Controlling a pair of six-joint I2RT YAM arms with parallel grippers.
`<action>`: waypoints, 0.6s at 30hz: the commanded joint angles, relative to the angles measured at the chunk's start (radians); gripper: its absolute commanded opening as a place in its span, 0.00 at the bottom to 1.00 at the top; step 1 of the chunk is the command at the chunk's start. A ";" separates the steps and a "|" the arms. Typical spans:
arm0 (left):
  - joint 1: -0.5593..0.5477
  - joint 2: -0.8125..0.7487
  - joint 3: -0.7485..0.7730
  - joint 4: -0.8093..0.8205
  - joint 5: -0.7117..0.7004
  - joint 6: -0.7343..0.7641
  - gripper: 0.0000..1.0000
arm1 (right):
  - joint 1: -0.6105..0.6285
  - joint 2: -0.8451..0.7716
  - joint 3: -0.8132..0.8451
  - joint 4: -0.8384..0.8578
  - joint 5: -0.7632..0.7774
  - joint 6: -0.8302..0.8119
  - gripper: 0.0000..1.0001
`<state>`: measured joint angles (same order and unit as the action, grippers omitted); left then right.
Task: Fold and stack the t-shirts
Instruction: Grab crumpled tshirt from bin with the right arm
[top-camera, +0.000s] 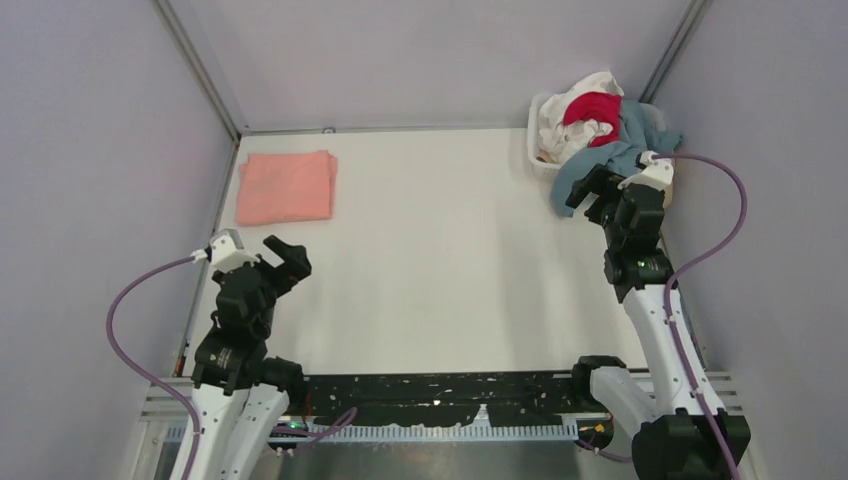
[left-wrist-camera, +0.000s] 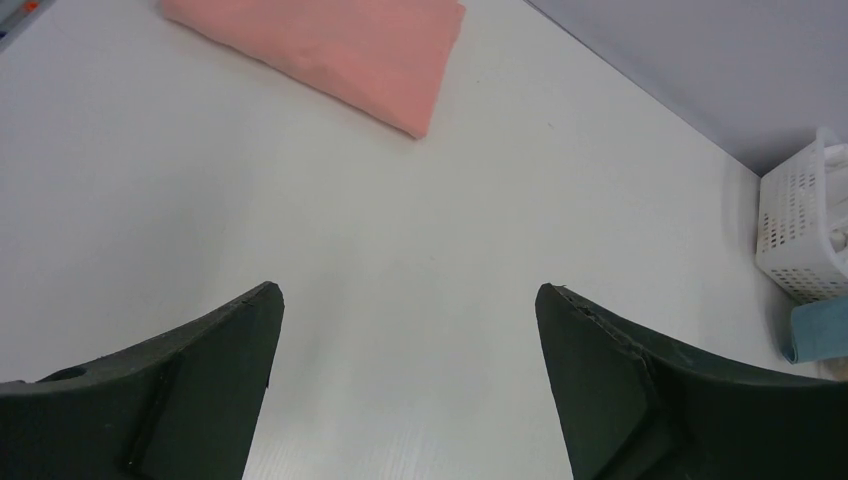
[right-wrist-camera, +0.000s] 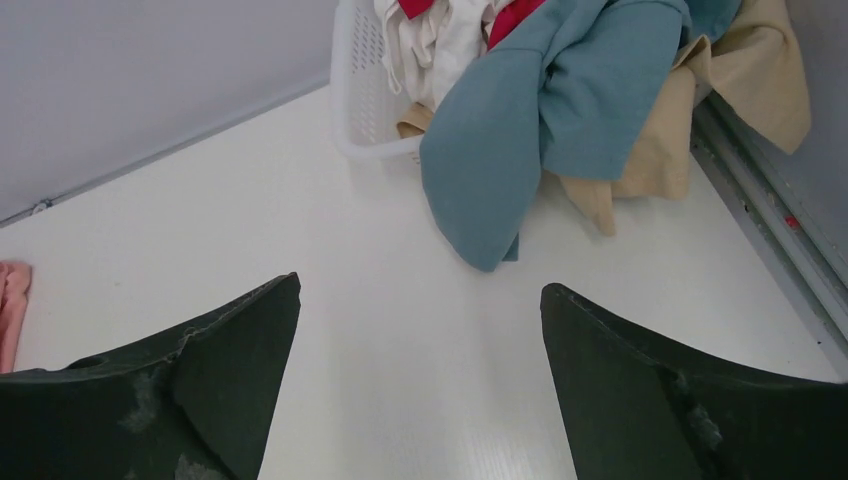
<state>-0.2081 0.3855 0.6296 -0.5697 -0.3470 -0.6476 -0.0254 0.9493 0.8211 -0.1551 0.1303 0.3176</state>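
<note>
A salmon-pink t-shirt (top-camera: 285, 187) (left-wrist-camera: 330, 50) lies folded flat at the table's far left. At the far right a heap of t-shirts fills and spills from a white basket (top-camera: 535, 150) (right-wrist-camera: 360, 100): red (top-camera: 592, 105), white (top-camera: 560, 120) and a tan one (right-wrist-camera: 700, 110). A large blue-grey t-shirt (top-camera: 610, 160) (right-wrist-camera: 530, 150) hangs over the basket's rim onto the table. My right gripper (top-camera: 592, 195) (right-wrist-camera: 420, 285) hovers open just short of the blue-grey cloth's hanging end, touching nothing. My left gripper (top-camera: 285, 262) (left-wrist-camera: 405, 290) is open over bare table, near of the pink shirt.
Grey walls close in the table at the left, back and right. A metal rail (right-wrist-camera: 770, 210) runs along the right edge beside the tan cloth. In the left wrist view the basket (left-wrist-camera: 800, 230) and a bit of blue cloth (left-wrist-camera: 820, 330) show far off.
</note>
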 joint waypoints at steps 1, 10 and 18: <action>0.003 -0.018 0.006 -0.013 -0.025 -0.006 0.99 | -0.001 -0.063 -0.064 0.130 0.018 -0.003 0.95; 0.003 0.031 -0.004 0.019 -0.005 -0.003 0.99 | -0.002 0.309 0.138 0.110 0.032 -0.137 0.95; 0.003 0.090 -0.003 0.033 -0.056 -0.001 0.99 | -0.032 0.766 0.471 0.021 -0.066 -0.107 0.95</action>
<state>-0.2081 0.4564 0.6258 -0.5789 -0.3573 -0.6476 -0.0441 1.6001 1.1473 -0.0940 0.1062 0.2043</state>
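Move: The blue shirt, draped over the front of the white bin, has its middle about 19 cm ahead of the right hand, 4 cm to the right and 14 cm lower. The bin's middle is some 30 cm ahead and 4 cm right. The tan shirt hangs about 9 cm to the right of the blue one, level with it in reach; the white shirt bulges up some 29 cm ahead of the hand. From the left hand, the blue shirt is about 32 cm ahead and 70 cm right. Forward and down goes the right hand, after a small lift of about 1.5 cm: some 12 cm out and 9 cm lower, speeding up towards the blue shirt hanging over the bin's front. The wrist tips its fingers roughly 15 degrees further downward, and they stay wide open, with no touch to be seen. ##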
